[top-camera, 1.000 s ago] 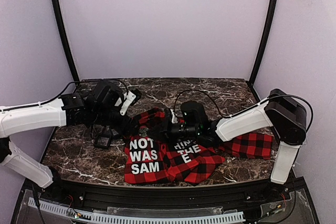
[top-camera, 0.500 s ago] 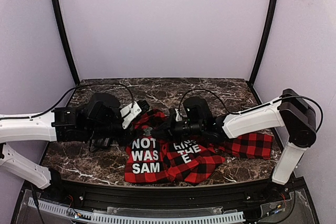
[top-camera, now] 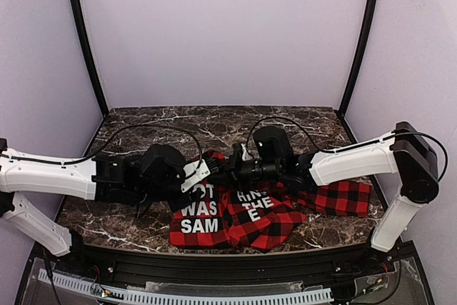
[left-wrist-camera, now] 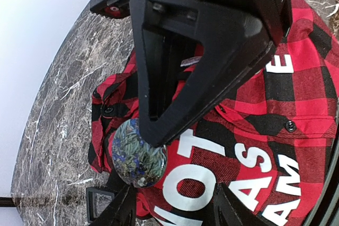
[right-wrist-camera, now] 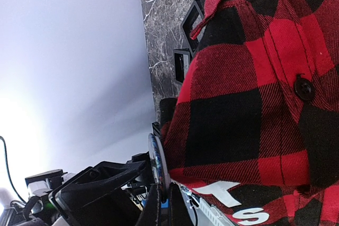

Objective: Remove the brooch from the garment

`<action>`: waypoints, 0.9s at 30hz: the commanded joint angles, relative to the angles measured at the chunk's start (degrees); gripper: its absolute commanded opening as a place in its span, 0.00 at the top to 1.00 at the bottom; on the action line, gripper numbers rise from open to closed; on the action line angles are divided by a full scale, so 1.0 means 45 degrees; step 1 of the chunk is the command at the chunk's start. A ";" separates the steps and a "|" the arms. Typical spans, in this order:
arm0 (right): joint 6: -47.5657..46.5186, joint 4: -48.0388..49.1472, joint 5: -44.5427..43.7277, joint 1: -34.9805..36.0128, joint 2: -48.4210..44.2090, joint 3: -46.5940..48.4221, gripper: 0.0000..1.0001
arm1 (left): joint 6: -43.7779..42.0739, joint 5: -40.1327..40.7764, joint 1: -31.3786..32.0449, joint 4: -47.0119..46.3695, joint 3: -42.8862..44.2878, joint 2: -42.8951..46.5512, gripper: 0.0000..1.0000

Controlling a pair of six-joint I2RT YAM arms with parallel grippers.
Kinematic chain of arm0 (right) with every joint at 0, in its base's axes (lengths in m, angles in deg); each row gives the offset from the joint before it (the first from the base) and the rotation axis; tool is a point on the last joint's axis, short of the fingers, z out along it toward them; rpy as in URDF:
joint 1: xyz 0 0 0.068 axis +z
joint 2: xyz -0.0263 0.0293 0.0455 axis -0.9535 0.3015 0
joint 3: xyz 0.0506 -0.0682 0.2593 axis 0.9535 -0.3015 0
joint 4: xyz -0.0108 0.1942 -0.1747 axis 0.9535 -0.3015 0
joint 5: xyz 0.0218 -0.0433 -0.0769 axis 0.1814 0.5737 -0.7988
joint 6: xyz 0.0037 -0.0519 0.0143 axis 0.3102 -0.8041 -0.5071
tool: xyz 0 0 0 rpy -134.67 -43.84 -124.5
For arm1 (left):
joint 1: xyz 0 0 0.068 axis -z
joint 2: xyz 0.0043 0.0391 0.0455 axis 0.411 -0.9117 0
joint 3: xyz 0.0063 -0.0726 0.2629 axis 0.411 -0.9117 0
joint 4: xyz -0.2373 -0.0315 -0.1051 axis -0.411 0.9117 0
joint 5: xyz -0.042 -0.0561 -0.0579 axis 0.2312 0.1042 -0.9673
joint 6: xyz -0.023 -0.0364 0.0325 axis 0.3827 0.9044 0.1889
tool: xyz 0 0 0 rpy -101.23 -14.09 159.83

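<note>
The garment (top-camera: 246, 213), red-and-black plaid with white block letters, lies bunched on the marble table. The brooch (left-wrist-camera: 139, 153) is a round disc with a blue-green painted face, standing at the garment's upper left fold beside the letters "NOT". My right gripper (right-wrist-camera: 168, 190) is shut on the brooch's (right-wrist-camera: 157, 157) rim, and its black fingers (left-wrist-camera: 201, 67) reach down to the disc in the left wrist view. My left gripper (left-wrist-camera: 175, 193) is open, one finger just below the brooch, the other over the letters. The two grippers meet above the garment (top-camera: 211, 171).
A small black square frame (left-wrist-camera: 98, 202) lies on the marble just left of the garment; two such frames (right-wrist-camera: 188, 25) show past the cloth in the right wrist view. The right part of the garment (top-camera: 343, 198) spreads under the right arm. Purple walls close the table on three sides.
My left arm has swung right, from the table's left side up to the garment's fold, and its jaws have narrowed. The right gripper stayed shut and shifted slightly back.
</note>
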 commanded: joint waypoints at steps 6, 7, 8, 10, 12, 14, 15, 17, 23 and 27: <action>0.0136 0.0505 0.0038 0.0038 -0.0389 0.0039 1.00 | -0.0842 0.2419 0.0598 -0.1161 0.0244 -0.0546 0.59; 0.0148 0.0525 0.0055 0.0029 -0.0395 0.0009 1.00 | -0.0897 0.2548 0.0622 -0.1263 0.0220 -0.0559 0.59; 0.0181 0.0570 0.0059 0.0026 -0.0396 -0.0033 1.00 | -0.0986 0.2762 0.0660 -0.1476 0.0197 -0.0569 0.60; 0.0223 0.0693 0.0095 0.0033 -0.0379 -0.0084 1.00 | -0.1075 0.2934 0.0668 -0.1708 0.0196 -0.0584 0.60; 0.0254 0.0770 0.0142 0.0033 -0.0359 -0.0116 1.00 | -0.1108 0.2914 0.0666 -0.1788 0.0196 -0.0666 0.60; 0.0269 0.0807 0.0179 0.0047 -0.0340 -0.0125 1.00 | -0.1117 0.2904 0.0666 -0.1784 0.0252 -0.0828 0.61; 0.0284 0.0846 0.0214 0.0048 -0.0338 -0.0111 1.00 | -0.1112 0.2958 0.0666 -0.1779 0.0293 -0.0876 0.62; 0.0315 0.0860 0.0228 0.0048 -0.0314 -0.0109 1.00 | -0.1159 0.3076 0.0668 -0.1819 0.0357 -0.1035 0.65; 0.0479 0.1083 0.0348 0.0062 -0.0303 -0.0117 1.00 | -0.1272 0.3104 0.0685 -0.1794 0.0463 -0.1448 0.69; 0.0491 0.1157 0.0377 0.0067 -0.0260 -0.0156 1.00 | -0.1320 0.3409 0.0685 -0.1849 0.0462 -0.1528 0.79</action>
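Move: The brooch is held edge-on in the right fingertips, about 2 cm left of that hand's point. From the left hand it lies roughly 3 cm ahead and 2 cm to the right, at about the same height. The garment's NOT lettering is nearly under the left hand, about 1 cm back and 5 cm below. The nearer black tray stands some 12 cm left, 5 cm ahead and 12 cm below the left hand. The left hand reaches about 2.5 cm forward and 1 cm to the right towards the brooch, dipping and recovering slightly in height, while its fingers tip up some 10 degrees and close from half open to about a quarter, one on each side of the disc. The right hand stays in place with its fingers shut, still pinching the brooch by its edge and holding it up with the raised cloth beneath, as the left fingertips come right up to it. ##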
